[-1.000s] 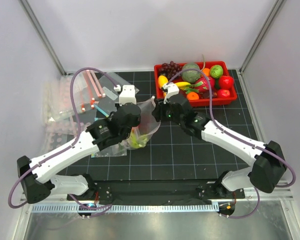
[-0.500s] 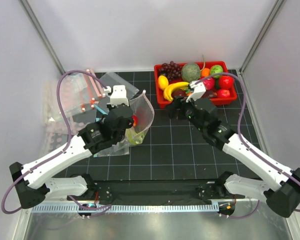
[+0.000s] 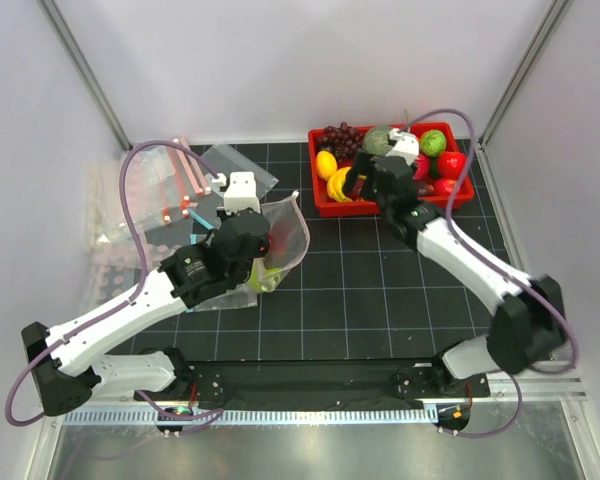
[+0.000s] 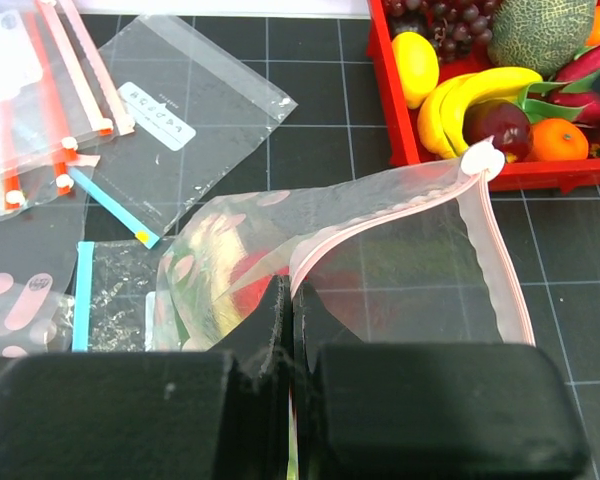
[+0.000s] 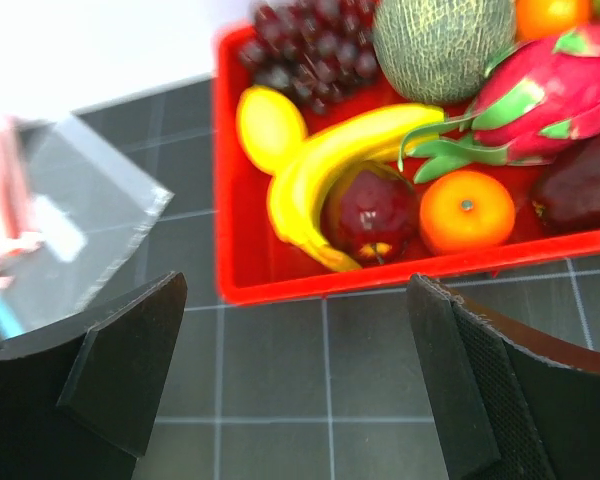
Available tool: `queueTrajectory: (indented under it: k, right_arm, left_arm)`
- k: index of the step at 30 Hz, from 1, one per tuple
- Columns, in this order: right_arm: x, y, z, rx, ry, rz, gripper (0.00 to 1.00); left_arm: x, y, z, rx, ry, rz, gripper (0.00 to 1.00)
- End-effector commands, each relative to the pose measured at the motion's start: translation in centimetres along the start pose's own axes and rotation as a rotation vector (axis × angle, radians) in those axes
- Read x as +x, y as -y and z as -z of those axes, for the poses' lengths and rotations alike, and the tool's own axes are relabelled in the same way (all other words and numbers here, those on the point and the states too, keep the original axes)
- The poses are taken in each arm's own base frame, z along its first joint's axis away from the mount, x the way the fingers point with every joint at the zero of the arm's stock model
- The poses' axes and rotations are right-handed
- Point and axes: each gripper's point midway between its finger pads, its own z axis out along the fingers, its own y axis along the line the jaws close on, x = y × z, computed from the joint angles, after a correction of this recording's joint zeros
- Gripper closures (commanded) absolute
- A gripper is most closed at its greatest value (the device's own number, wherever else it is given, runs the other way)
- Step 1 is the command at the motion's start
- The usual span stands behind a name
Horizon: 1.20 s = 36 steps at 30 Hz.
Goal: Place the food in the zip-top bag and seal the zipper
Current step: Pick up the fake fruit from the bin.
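The zip-top bag (image 3: 285,232) lies left of centre with its mouth held up and open; a red item (image 4: 248,290) and something green (image 3: 263,276) show inside. My left gripper (image 3: 260,243) is shut on the bag's mouth edge, pinching the pink zipper (image 4: 380,213) between its fingertips (image 4: 278,300). My right gripper (image 3: 361,182) is open and empty, hovering over the near left end of the red tray (image 3: 380,206). Below it in the right wrist view lie the lemon (image 5: 270,125) and a dark red apple (image 5: 370,212). Another red apple (image 3: 452,163) sits at the tray's right.
The tray also holds a banana (image 5: 330,160), purple grapes (image 5: 300,50), a melon (image 5: 440,40), a dragon fruit (image 5: 555,80) and an orange (image 5: 467,210). Several spare zip bags (image 3: 150,190) lie at the table's left. White walls enclose the table.
My right gripper has left the bag's mouth and moved up and right over the tray. My left gripper still holds the bag; the mouth has sagged a little.
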Motion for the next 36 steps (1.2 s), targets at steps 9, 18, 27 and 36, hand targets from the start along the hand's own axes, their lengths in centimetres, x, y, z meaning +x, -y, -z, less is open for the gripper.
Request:
queueTrajectory:
  k: [9,18,27,36]
  right_arm:
    - [3.9,2.0,-11.7,0.215,-0.185,0.164,0.0]
    - [7.8,5.0,-16.1,0.308,-0.269,0.227,0.08]
    - [8.2,6.0,-16.9,0.26,-0.297,0.17,0.5]
    - [1.5,3.5,-10.6,0.146,-0.185,0.107,0.62]
  left_arm:
    - [-1.3,0.8,0.6,0.057,0.034,0.079,1.0]
    - [-1.4,0.6,0.7,0.059,0.037,0.081,1.0]
    - [-1.7,0.5,0.9,0.062,0.044,0.088,1.0]
    - [-1.3,0.8,0.8,0.073,0.033,0.085,1.0]
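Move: The dark red fruit lies in the red bin's near part, about 13 cm ahead of the open right hand, 2 cm to its right and some 17 cm below. At that height, the banana curves past it about 3 cm farther out and 4 cm left of it, the orange sits 7 cm to its right, and the lemon is roughly 7 cm beyond and 10 cm left of it. From the left hand the dark red fruit is about 22 cm ahead, 30 cm right and 20 cm below. The right hand swoops down and forward into the bin, about 17 cm down and 13 cm out, tipping its wide-open fingers some 20 degrees farther downward and, late on, easing a few centimetres to the right onto the dark red fruit beside the banana. Its fingers then close by about a third and pinch the dark red fruit from both sides, and the hand, keeping that grip, starts to lift, rising about 3 cm while drawing back a little over 2 cm. ##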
